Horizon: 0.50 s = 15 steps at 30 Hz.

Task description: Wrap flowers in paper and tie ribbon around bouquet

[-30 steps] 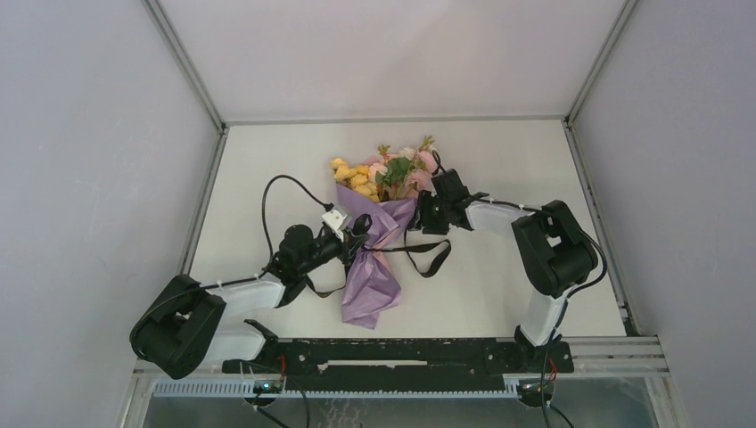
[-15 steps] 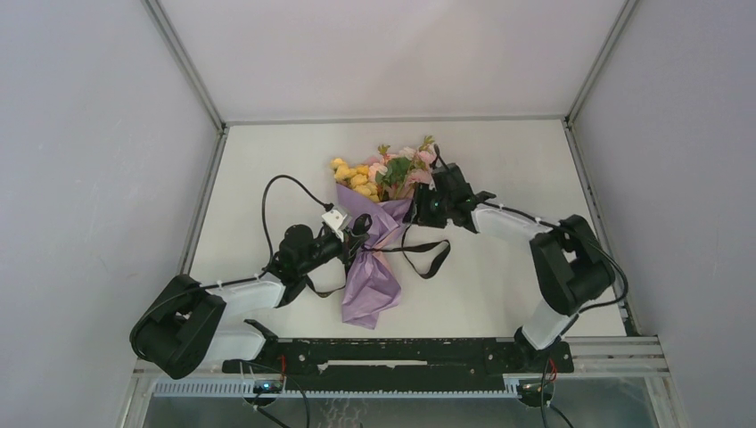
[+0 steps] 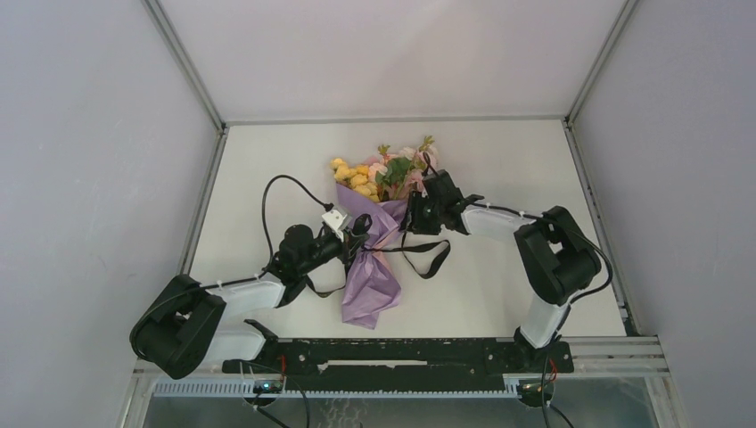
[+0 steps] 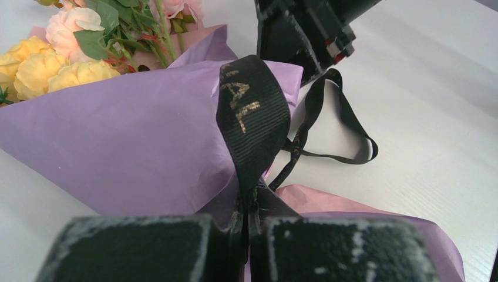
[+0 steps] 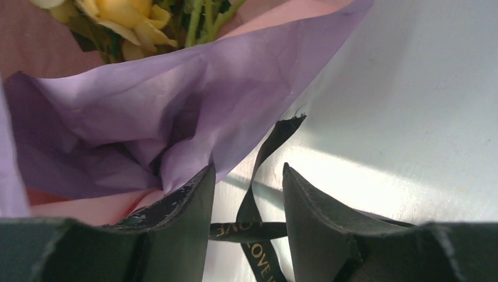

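The bouquet lies mid-table, with pink, yellow and white flowers at the far end and purple paper coned around the stems. My left gripper is at the cone's narrow waist, shut on the black ribbon, which rises over the paper from my gripper. The ribbon trails right in a loop on the table. My right gripper stands open at the paper's right edge. The frayed end of the ribbon lies loose between its fingers, and its fingertips are apart beside the paper.
White tabletop lies inside metal frame rails, with grey walls on three sides. A black cable arcs from the left arm over the table. A black rail runs along the near edge between the arm bases.
My right gripper has shifted a little left, closer to the paper's edge; its elbow swung out right and came back. The left arm and bouquet have not moved.
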Each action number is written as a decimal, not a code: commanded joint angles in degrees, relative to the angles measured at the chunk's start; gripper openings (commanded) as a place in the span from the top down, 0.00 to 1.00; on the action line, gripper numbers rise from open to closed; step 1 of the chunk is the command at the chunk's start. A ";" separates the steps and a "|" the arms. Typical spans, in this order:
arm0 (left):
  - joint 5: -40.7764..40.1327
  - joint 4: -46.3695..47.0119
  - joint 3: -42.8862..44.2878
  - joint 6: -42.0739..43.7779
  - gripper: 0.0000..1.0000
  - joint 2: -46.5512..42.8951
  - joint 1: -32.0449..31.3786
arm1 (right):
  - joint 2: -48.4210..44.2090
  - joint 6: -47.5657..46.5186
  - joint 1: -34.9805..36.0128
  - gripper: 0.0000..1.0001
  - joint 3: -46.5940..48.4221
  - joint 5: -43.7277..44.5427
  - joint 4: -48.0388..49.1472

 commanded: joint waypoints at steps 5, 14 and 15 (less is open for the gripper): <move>0.36 1.54 0.81 1.46 1.00 -0.30 -0.37 | 4.94 1.07 0.85 0.68 0.33 -2.36 3.12; 3.46 2.34 -0.05 5.44 1.00 -0.89 -0.34 | -11.69 -7.57 -7.80 1.00 -2.83 -1.19 -1.52; 4.00 2.53 -0.25 6.64 1.00 -0.91 -0.34 | -15.59 -9.71 -8.39 1.00 -2.62 -2.39 -1.82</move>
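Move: The ribbon's loose tail lies between the right hand's parted fingers, some 4 cm below and about 1 cm back. From that hand the knot at the paper's waist is about 10 cm left and 5 cm back, the flower heads roughly 15 cm ahead with no sideways offset, and the slack ribbon loop about 5 cm right and 7 cm back. For the left hand, the ribbon tail lies around 12 cm right, 4 cm ahead and 10 cm lower. Down about 3 cm and slightly back goes the right hand, half-open fingers shutting on the ribbon tail just short of its frayed end. Keeping that pinch, it then turns off to the right, away from the wrapped bouquet, some 4 cm and rising about 2 cm. The left hand stays put, still gripping the bow loop above the knot. ##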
